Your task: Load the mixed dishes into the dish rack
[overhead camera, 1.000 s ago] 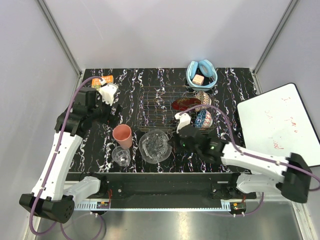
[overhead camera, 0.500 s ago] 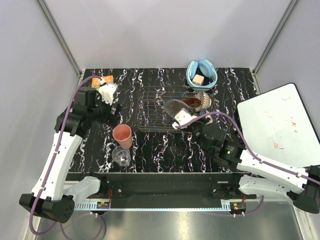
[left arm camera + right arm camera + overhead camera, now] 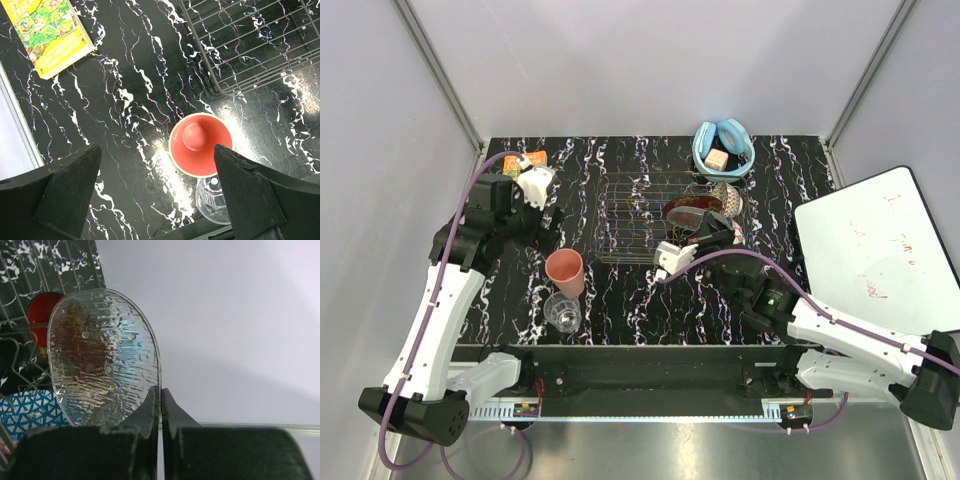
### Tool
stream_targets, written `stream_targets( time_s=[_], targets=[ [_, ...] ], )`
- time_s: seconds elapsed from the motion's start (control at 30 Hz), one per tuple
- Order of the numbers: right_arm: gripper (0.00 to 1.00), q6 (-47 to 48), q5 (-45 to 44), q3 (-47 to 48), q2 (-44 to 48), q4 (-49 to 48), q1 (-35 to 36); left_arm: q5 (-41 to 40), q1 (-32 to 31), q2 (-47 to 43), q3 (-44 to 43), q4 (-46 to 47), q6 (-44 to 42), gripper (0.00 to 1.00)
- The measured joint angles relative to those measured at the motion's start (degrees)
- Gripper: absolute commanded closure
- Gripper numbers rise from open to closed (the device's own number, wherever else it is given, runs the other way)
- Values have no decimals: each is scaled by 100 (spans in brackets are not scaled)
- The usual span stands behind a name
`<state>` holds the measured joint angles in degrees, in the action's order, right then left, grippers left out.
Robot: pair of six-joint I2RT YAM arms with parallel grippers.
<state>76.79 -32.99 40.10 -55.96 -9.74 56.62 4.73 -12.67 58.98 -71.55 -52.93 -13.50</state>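
My right gripper (image 3: 160, 390) is shut on the rim of the clear glass dish (image 3: 105, 355) and holds it on edge. In the top view this gripper (image 3: 705, 238) hangs over the right part of the wire dish rack (image 3: 630, 215). The red floral plate (image 3: 692, 207), the beige speckled bowl (image 3: 728, 197) and the blue patterned bowl (image 3: 30, 410) sit there. My left gripper (image 3: 156, 150) is open and holds nothing. It hovers left of the rack, above the salmon-pink cup (image 3: 201, 144) and the small glass tumbler (image 3: 214, 200).
An orange-green book (image 3: 50, 32) lies at the far left of the table. Light-blue headphones (image 3: 723, 145) with a small block inside sit behind the rack. A whiteboard (image 3: 880, 250) leans off the table's right side.
My right gripper lifted the glass dish off the table in front of the rack and carried it over the rack's right part. The left arm has not moved.
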Motion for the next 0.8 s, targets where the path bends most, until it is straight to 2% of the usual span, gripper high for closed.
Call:
stream_targets(
  time_s=[0.33, 0.57, 0.8],
  targets=[
    [100, 181, 575, 0, -24, 380, -518, 2, 0, 0, 0, 0, 0, 1],
    [100, 295, 1128, 0, -431, 378, -1010, 2, 0, 0, 0, 0, -2, 1],
    [100, 339, 1436, 11, -920, 358, -1102, 2, 0, 39, 0, 7, -2, 1]
  ],
)
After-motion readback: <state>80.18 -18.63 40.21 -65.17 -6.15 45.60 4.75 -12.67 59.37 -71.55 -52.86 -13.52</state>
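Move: The right gripper holds the clear glass plate upright by its upper rim. The plate's free rack slot, just nearer than the red plate, is about 4 cm ahead, 3 cm left and 13 cm below. The red plate stands some 8 cm ahead, 2 cm left; the blue bowl 2 cm ahead, 5 cm right; the patterned bowl 10 cm ahead, 4 cm right, all about 12 cm lower. From the left hand the slot lies roughly 6 cm ahead, 29 cm right, 10 cm down. Keep the right fingers pinched on the glass plate's rim and lower it about 7 cm towards the slot on the near side of the red plate, easing forward some 4 cm as it sinks. Drift slightly right at first, then back left, while the wrist tips the fingers down and rolls its left side down, some 15 degrees in all. ##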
